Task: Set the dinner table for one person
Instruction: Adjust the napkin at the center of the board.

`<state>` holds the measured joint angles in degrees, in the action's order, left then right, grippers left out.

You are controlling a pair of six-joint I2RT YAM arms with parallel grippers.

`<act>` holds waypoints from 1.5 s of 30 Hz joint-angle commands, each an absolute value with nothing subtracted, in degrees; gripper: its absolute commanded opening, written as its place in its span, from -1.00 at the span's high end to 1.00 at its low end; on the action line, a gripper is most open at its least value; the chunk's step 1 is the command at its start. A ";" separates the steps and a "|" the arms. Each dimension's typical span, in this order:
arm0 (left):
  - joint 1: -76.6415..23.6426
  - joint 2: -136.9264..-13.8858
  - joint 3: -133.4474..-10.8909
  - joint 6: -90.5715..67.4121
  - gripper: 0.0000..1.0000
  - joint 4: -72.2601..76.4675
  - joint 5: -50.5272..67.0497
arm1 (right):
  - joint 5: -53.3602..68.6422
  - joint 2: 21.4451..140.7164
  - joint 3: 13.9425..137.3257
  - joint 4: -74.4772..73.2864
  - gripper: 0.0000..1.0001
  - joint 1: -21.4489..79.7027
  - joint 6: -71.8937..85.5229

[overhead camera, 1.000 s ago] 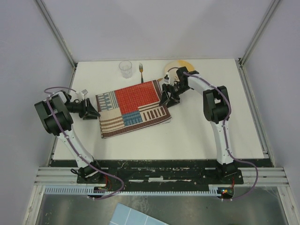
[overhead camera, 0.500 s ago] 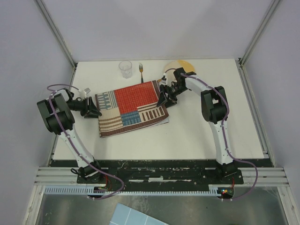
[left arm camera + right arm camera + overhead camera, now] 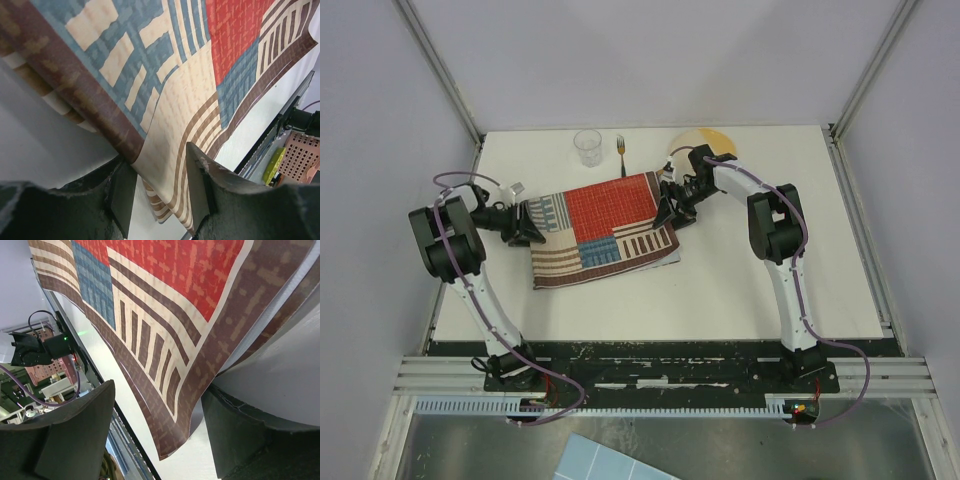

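Observation:
The striped patchwork placemat (image 3: 602, 228) lies partly folded on the white dinner table (image 3: 750, 280). My left gripper (image 3: 530, 228) is at the mat's left edge. In the left wrist view its fingers (image 3: 122, 192) stand apart, open, with the beige-striped edge of the placemat (image 3: 165, 100) lying between them. My right gripper (image 3: 670, 210) is at the mat's right edge. The right wrist view shows it (image 3: 160, 440) wide open, the brown corner of the placemat (image 3: 185, 405) reaching in between the jaws without being pinched.
A clear glass (image 3: 587, 147) and a fork (image 3: 621, 155) stand at the back of the table. A yellowish plate (image 3: 705, 140) at the back right is partly hidden by my right arm. Metal frame rails border the table.
My left gripper has moved right, from beside the mat up to its left edge. My right gripper has edged slightly inward over the right edge. The mat has hardly shifted.

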<state>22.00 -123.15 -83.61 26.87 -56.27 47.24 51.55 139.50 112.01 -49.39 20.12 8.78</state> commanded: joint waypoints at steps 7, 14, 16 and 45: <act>19.47 -125.51 -84.37 26.72 -0.03 -49.83 44.41 | 50.97 141.02 112.84 -47.89 -0.53 21.35 8.51; 17.90 -125.47 -84.70 25.65 -0.03 -49.64 46.92 | 50.71 140.54 113.13 -48.22 -0.52 21.45 8.40; 17.54 -125.23 -84.80 25.36 -0.03 -49.66 47.79 | 50.71 140.77 113.33 -48.23 -0.51 21.40 8.52; 13.84 -119.77 -88.84 22.50 -0.10 -52.82 52.65 | 51.14 141.24 114.01 -49.01 -0.46 21.42 8.19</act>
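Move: My left hand is already at the napkin's left edge, with the napkin's middle about 19 cm to its right, 1 cm ahead and a couple of centimetres below. From there the fork lies roughly 23 cm ahead and 23 cm right, the glass some 24 cm ahead and 12 cm right. From my right hand, at the right edge, the napkin's middle is about 17 cm left and 4 cm back, the plate 20 cm ahead and 11 cm right. With the napkin's left edge still against my half-open left fingers, I push it right and forward, about 4 cm across and 3 cm outward, towards the napkin's middle and the fork, rising about a centimetre late on as the wrist tilts slightly. My right hand stays in place at the opposite edge, keeping its fingers against the cloth. ##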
